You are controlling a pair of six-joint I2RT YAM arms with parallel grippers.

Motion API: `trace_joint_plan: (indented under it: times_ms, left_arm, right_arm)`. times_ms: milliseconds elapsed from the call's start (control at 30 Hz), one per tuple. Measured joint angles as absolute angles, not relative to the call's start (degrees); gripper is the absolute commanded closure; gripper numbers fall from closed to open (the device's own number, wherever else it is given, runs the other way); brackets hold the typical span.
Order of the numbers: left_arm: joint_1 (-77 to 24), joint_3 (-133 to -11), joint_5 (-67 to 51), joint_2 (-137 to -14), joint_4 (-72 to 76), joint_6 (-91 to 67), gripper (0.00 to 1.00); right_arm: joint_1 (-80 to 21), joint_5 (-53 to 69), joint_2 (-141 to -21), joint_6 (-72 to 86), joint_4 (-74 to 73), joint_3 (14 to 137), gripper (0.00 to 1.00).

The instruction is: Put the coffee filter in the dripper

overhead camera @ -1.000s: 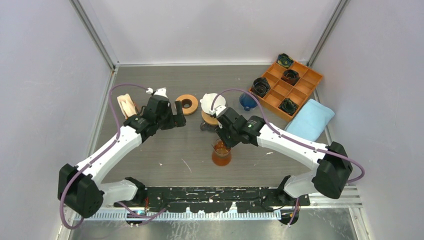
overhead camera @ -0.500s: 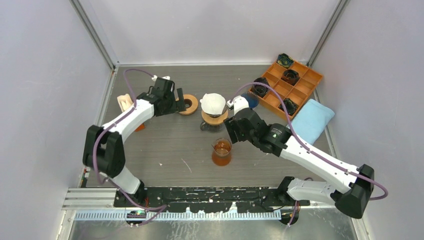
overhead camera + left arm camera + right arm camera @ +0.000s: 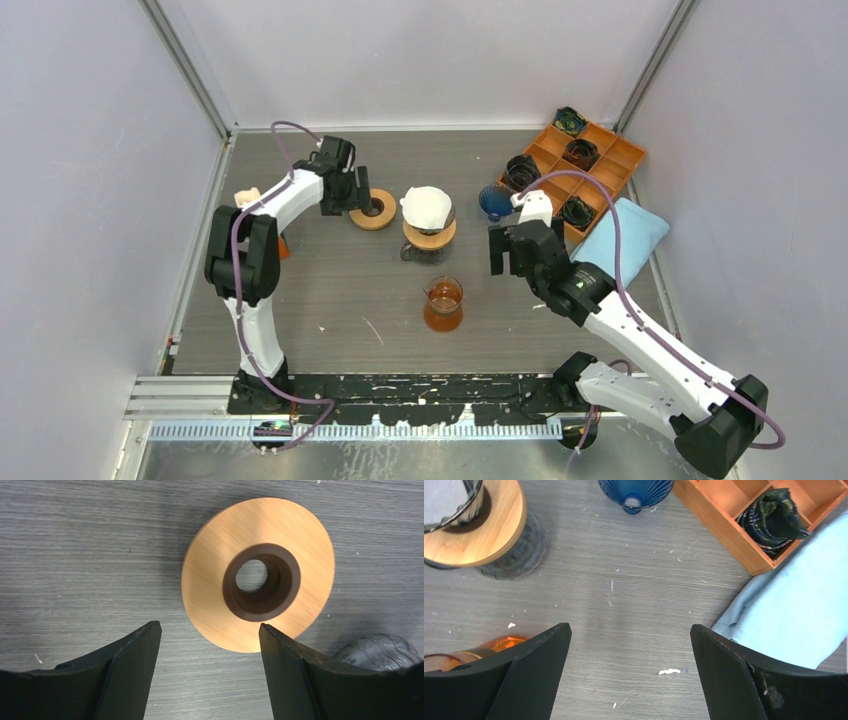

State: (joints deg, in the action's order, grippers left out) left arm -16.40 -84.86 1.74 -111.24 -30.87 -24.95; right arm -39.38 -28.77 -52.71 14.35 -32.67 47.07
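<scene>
A white paper coffee filter (image 3: 427,206) sits open in the dripper (image 3: 430,233), which has a wooden collar and stands mid-table. Its collar (image 3: 479,530) and a bit of filter (image 3: 444,500) show at the top left of the right wrist view. My left gripper (image 3: 352,194) is open and empty, just left of a flat wooden ring (image 3: 377,209). In the left wrist view the ring (image 3: 257,572) lies just beyond the open left gripper (image 3: 207,645). My right gripper (image 3: 507,250) is open and empty to the right of the dripper, over bare table (image 3: 629,645).
A glass of orange liquid (image 3: 443,303) stands in front of the dripper. A blue ribbed cone (image 3: 492,201) sits right of it. An orange compartment tray (image 3: 600,155) holds dark items at back right, with a light blue cloth (image 3: 622,238) beside it. A beige holder (image 3: 246,197) stands at far left.
My right gripper has drawn back from the dripper to the right, leaving the filter in it. My left gripper has moved toward the back, up to the wooden ring.
</scene>
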Motion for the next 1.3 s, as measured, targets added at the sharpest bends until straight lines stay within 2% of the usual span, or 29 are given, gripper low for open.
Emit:
trace_joint_plan:
  times_ms: [367, 633, 767, 933, 1300]
  left_arm:
    - [-14.50, -92.03, -0.14, -119.00, -33.28, -23.33, 0.35]
    - [-14.26, -96.20, -1.69, -123.50, -34.59, -22.06, 0.49]
    - [-14.24, -96.25, -2.90, -123.96, -34.96, -21.89, 0.60]
    - [-14.13, -96.36, -3.18, -123.96, -35.29, -21.37, 0.68]
    - [-14.13, -89.23, -2.61, -117.89, -37.58, -18.96, 0.77]
  right_arm:
    - [-37.34, -29.47, -51.79, 15.40, -30.63, 46.70, 0.01]
    - [-37.28, -29.36, -53.67, 15.68, -30.39, 46.68, 0.00]
    - [-37.26, -29.19, -53.95, 16.05, -30.35, 46.68, 0.00]
    - [-37.26, -28.53, -54.00, 16.49, -30.33, 46.63, 0.00]
    - [-37.26, -25.30, -52.47, 16.91, -30.39, 45.69, 0.00]
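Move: The wooden ring's middle lies about 3 cm ahead of the left hand, 4 cm to its right and 5 cm below. The glass server with dripper and filter stands some 12 cm right of the ring and 8 cm nearer the base; the orange filter box is roughly 17 cm left of the left hand and 4 cm back. From the idle right hand the ring is about 22 cm ahead, 31 cm left and 16 cm below. Left hand sinks 4 cm and reaches 3 cm forward, pinches the wooden ring's left wall, then draws back 4 cm. ##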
